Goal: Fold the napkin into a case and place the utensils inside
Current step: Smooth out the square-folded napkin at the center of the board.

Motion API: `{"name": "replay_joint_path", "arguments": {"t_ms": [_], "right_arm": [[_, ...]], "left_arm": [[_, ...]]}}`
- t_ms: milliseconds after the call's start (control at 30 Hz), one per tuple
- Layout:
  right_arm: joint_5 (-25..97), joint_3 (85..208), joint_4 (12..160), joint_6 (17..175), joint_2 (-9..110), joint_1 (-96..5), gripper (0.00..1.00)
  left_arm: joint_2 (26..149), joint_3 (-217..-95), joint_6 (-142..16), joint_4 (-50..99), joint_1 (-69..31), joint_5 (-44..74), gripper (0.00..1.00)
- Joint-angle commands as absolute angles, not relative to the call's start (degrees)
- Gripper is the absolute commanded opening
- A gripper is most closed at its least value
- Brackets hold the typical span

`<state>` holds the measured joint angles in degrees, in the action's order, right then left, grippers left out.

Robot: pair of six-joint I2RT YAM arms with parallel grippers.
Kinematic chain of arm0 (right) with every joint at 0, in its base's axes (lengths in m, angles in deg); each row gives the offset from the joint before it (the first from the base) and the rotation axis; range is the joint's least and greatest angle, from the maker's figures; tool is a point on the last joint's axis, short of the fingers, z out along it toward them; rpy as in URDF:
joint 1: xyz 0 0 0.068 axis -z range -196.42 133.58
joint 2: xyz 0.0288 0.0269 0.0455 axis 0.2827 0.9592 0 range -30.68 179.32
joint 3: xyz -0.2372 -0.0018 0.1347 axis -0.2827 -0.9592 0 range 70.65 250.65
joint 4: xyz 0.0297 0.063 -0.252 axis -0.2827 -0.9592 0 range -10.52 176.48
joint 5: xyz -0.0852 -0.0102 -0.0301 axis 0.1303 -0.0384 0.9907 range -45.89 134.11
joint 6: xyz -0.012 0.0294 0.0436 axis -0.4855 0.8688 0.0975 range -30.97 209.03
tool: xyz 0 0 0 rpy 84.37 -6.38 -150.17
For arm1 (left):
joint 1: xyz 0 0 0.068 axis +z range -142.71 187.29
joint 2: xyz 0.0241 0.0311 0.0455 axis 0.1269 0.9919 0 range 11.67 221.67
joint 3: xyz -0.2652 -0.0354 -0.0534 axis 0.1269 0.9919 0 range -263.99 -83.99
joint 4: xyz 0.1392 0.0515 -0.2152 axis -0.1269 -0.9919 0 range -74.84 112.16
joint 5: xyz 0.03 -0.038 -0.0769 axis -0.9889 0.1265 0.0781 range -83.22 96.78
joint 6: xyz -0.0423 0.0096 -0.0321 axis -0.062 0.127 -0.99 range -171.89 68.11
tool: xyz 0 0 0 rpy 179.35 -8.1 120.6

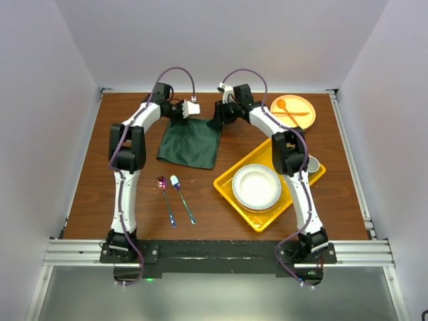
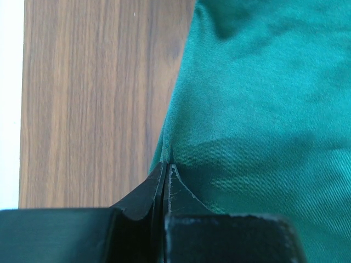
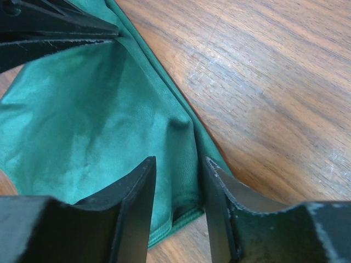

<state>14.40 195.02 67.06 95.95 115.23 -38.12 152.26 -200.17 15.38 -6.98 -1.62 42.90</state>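
The dark green napkin (image 1: 190, 142) lies on the table as a folded sheet, its far edge lifted between the two grippers. My left gripper (image 1: 179, 115) is at its far left corner. In the left wrist view that gripper (image 2: 166, 165) is shut on the napkin's (image 2: 263, 109) edge. My right gripper (image 1: 219, 119) is at the far right corner. There the gripper (image 3: 178, 164) is open, with a raised fold of the napkin (image 3: 82, 126) between its fingers. The metal spoon (image 1: 162, 184) and fork (image 1: 179, 188) lie side by side in front of the napkin, handles toward me.
A yellow tray (image 1: 231, 179) with a white plate (image 1: 256, 186) sits at the right, under the right arm. A small cup (image 1: 313, 162) stands at its far corner. An orange plate (image 1: 301, 122) with orange utensils (image 1: 287, 110) lies at the back right.
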Motion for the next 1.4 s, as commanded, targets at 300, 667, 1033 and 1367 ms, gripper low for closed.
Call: {"name": "replay_joint_path", "arguments": {"t_ms": [300,667,1033,1367], "right_arm": [[15.72,195.98,67.32,96.24,115.92,-38.31,0.49],[9.83,193.88,75.65,105.28,113.30,-38.22,0.72],[10.97,195.80,79.45,109.51,115.04,-37.95,0.74],[14.22,195.10,72.95,107.05,117.68,-37.96,0.73]], "left_arm": [[147.37,-199.57,22.38,-8.69,0.96,47.65,0.00],[146.14,-197.55,25.28,-7.81,1.31,49.67,0.00],[146.49,-197.37,25.90,-7.37,1.23,50.20,0.00],[146.14,-197.37,26.25,-7.10,1.49,49.06,0.00]]}}
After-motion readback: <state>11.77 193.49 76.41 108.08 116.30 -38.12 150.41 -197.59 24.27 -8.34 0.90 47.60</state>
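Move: The left hand already pinches the square-folded napkin's far edge near its left corner; the napkin's middle lies about 8 cm back and 4 cm to the right, 1 cm lower. The fork is some 27 cm back and 1 cm right, the spoon 28 cm back and 4 cm left. The right hand straddles the far right corner, with the napkin's middle about 8 cm back, 9 cm left and 2 cm below. Pinching the napkin's far edge, the left hand draws left 1.5 cm; the right opens, then lifts left 2 cm. ##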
